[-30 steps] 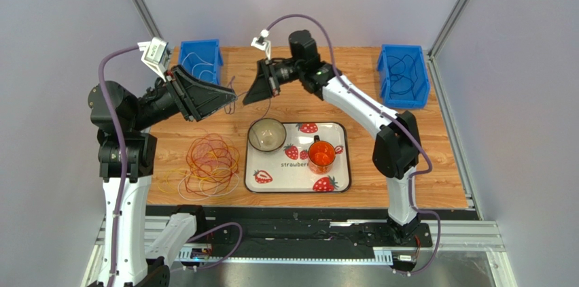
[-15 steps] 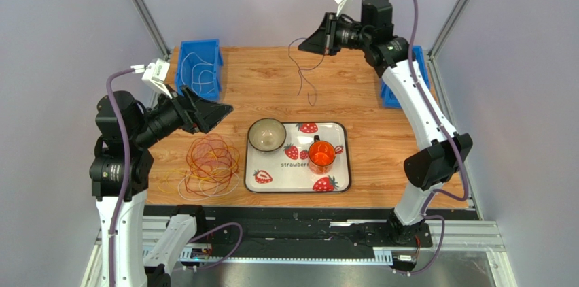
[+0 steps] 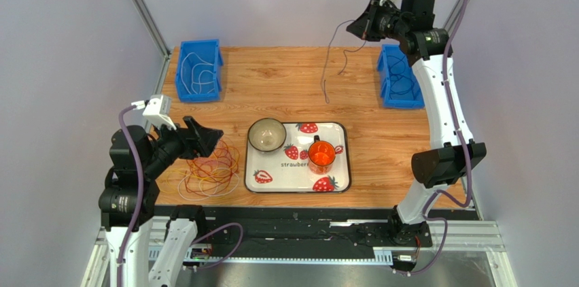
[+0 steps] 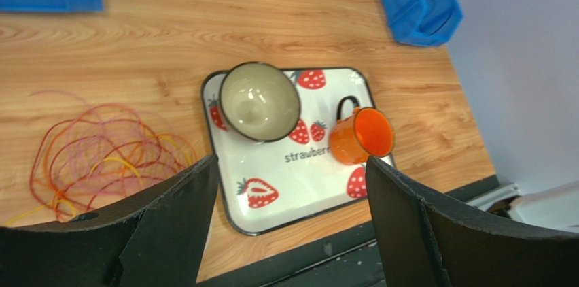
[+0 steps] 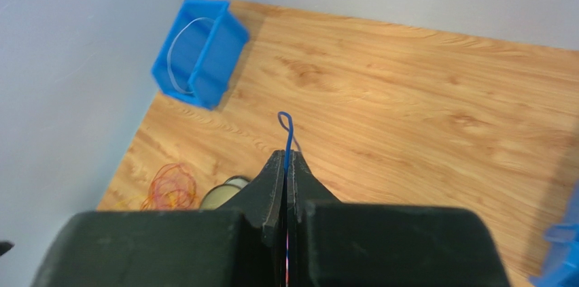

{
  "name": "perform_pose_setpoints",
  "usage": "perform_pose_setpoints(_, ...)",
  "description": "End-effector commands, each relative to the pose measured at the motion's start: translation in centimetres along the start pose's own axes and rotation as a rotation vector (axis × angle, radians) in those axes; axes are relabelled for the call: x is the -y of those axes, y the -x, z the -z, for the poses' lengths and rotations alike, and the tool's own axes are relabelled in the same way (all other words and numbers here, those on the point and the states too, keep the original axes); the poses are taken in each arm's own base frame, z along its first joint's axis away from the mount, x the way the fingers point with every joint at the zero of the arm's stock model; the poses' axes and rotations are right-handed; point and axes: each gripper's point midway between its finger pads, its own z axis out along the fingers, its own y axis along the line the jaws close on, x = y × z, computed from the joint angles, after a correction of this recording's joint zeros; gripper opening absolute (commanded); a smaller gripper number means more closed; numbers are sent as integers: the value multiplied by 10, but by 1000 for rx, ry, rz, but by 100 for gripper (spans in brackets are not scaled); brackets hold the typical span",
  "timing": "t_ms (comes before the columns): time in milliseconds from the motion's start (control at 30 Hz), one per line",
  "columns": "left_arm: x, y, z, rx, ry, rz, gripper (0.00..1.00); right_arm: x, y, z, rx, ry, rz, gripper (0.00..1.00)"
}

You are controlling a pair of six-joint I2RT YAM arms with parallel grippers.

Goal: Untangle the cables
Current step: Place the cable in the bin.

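A tangled pile of yellow, orange, red and purple cables lies on the wooden table left of the tray, also seen in the left wrist view as the pile. My left gripper hovers at the pile's upper left edge, open, its gap empty. Raised high at the back right, my right gripper is shut on one thin dark cable, which hangs down toward the table. In the right wrist view the cable sticks out blue from the shut gripper.
A strawberry tray holds a bowl and an orange mug. A blue bin with white cable sits back left. Another blue bin with dark cable stands back right, just below my right gripper.
My left gripper opened, then dropped and pulled back to the pile. My right arm rose and swung right toward the right bin, carrying the dark cable along.
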Motion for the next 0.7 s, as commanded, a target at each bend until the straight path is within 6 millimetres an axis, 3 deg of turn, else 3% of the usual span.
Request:
perform_pose_setpoints(0,-23,-10,5,47,98,-45,86,20,39,24,108,-132,96,0)
perform_pose_setpoints(133,-38,-30,5,36,138,-50,86,43,54,35,146,-222,121,0)
perform_pose_setpoints(333,-40,-49,1,27,107,-20,84,89,71,55,194,-394,162,0)
perform_pose_setpoints(467,-44,-44,0,52,132,-24,84,110,73,56,203,-453,150,0)
perform_pose_setpoints(500,-46,-42,0,56,140,-26,84,126,76,65,214,-492,139,0)
perform_pose_setpoints(667,-63,-35,0,96,242,-10,83,159,82,72,235,-582,134,0)
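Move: The right bin, where the held cable is going, lies about 28 cm right of the right hand, 10 ahead and 35 below. From that hand the mug is some 26 cm back and 6 left, the bowl 17 back and 27 left, both about 35 lower. Below the open left hand by some 33 cm is the cable tangle, 2 back and 9 left; from that hand the bowl is 11 ahead and 11 right, 30 lower. Right hand carries its cable 15 cm rightwards towards the right bin; open left hand sinks towards the tangle. ##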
